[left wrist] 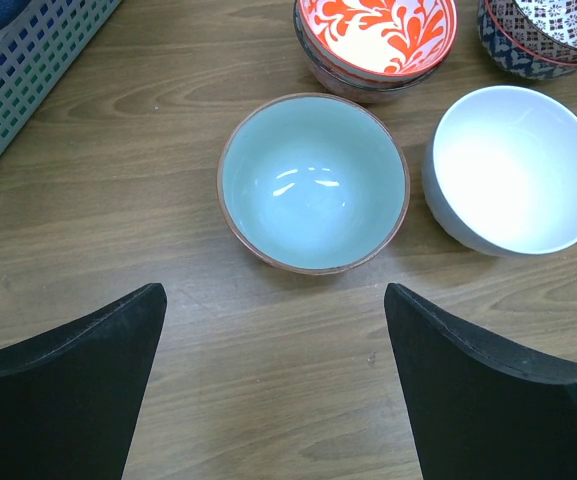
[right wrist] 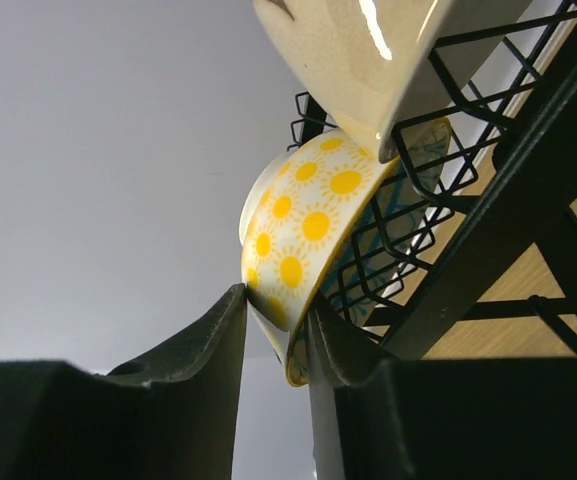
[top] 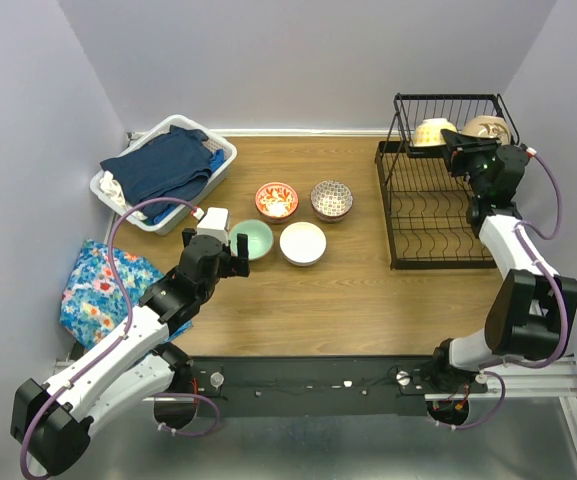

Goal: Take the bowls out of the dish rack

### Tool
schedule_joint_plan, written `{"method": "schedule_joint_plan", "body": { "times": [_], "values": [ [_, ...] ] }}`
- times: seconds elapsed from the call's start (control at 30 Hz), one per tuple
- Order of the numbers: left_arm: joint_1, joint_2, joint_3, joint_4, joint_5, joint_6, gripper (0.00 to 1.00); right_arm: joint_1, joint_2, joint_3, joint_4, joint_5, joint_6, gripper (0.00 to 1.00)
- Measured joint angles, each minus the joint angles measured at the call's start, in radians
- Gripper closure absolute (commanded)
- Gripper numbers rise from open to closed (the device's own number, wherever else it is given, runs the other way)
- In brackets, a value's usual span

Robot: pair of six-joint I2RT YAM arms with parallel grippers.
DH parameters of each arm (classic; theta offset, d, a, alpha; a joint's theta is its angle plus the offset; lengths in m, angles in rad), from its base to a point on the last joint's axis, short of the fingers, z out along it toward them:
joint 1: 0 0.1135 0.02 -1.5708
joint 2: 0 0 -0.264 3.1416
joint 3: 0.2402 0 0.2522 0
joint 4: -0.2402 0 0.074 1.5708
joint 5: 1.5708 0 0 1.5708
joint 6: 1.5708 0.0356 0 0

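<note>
The black wire dish rack (top: 430, 215) stands at the right of the table. On its upper tier sit a cream-yellow sun-patterned bowl (top: 432, 131) and a beige bowl (top: 486, 127). My right gripper (top: 455, 143) is shut on the rim of the yellow bowl (right wrist: 303, 235), with the beige bowl (right wrist: 368, 55) just beside it. Bowls stand on the table: red-orange floral (top: 276, 199), dark patterned (top: 331, 198), mint green (top: 252, 239) and white (top: 302, 243). My left gripper (top: 227, 246) is open and empty, just short of the mint bowl (left wrist: 313, 182).
A white laundry basket (top: 218, 148) with dark blue clothes stands at the far left. A blue floral cloth (top: 103, 285) lies at the left edge beside my left arm. The rack's lower tier (top: 423, 210) holds no bowls that I can see.
</note>
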Motion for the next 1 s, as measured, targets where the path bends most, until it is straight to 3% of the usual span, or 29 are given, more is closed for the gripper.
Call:
{"method": "schedule_joint_plan", "body": {
  "times": [0.73, 1.0],
  "values": [
    [0.0, 0.0, 0.0, 0.009, 0.001, 0.0, 0.01, 0.024, 0.079, 0.016, 0.195, 0.005, 0.043, 0.99],
    [0.0, 0.0, 0.0, 0.01, 0.001, 0.004, 0.01, 0.024, 0.117, 0.042, 0.231, 0.005, 0.042, 0.99]
  ]
}}
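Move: The upside-down yellow bowl on the rack's upper shelf is centred about 5 cm ahead of the right gripper, 4 cm left and 2 cm above; its near rim already lies between the open fingertips. The beige bowl stands some 6 cm ahead and 9 cm to the right, at the bowl's height. From the idle left gripper the yellow bowl is roughly 25 cm ahead, 55 cm right and 16 cm higher. Close the right gripper on the yellow bowl's near rim, one finger on the outside and the other inside, until it is pinched. While closing, raise the hand about 2 cm and ease it forward some 2.5 cm over the upper shelf, tilting the fingertips up by roughly 10 degrees. ##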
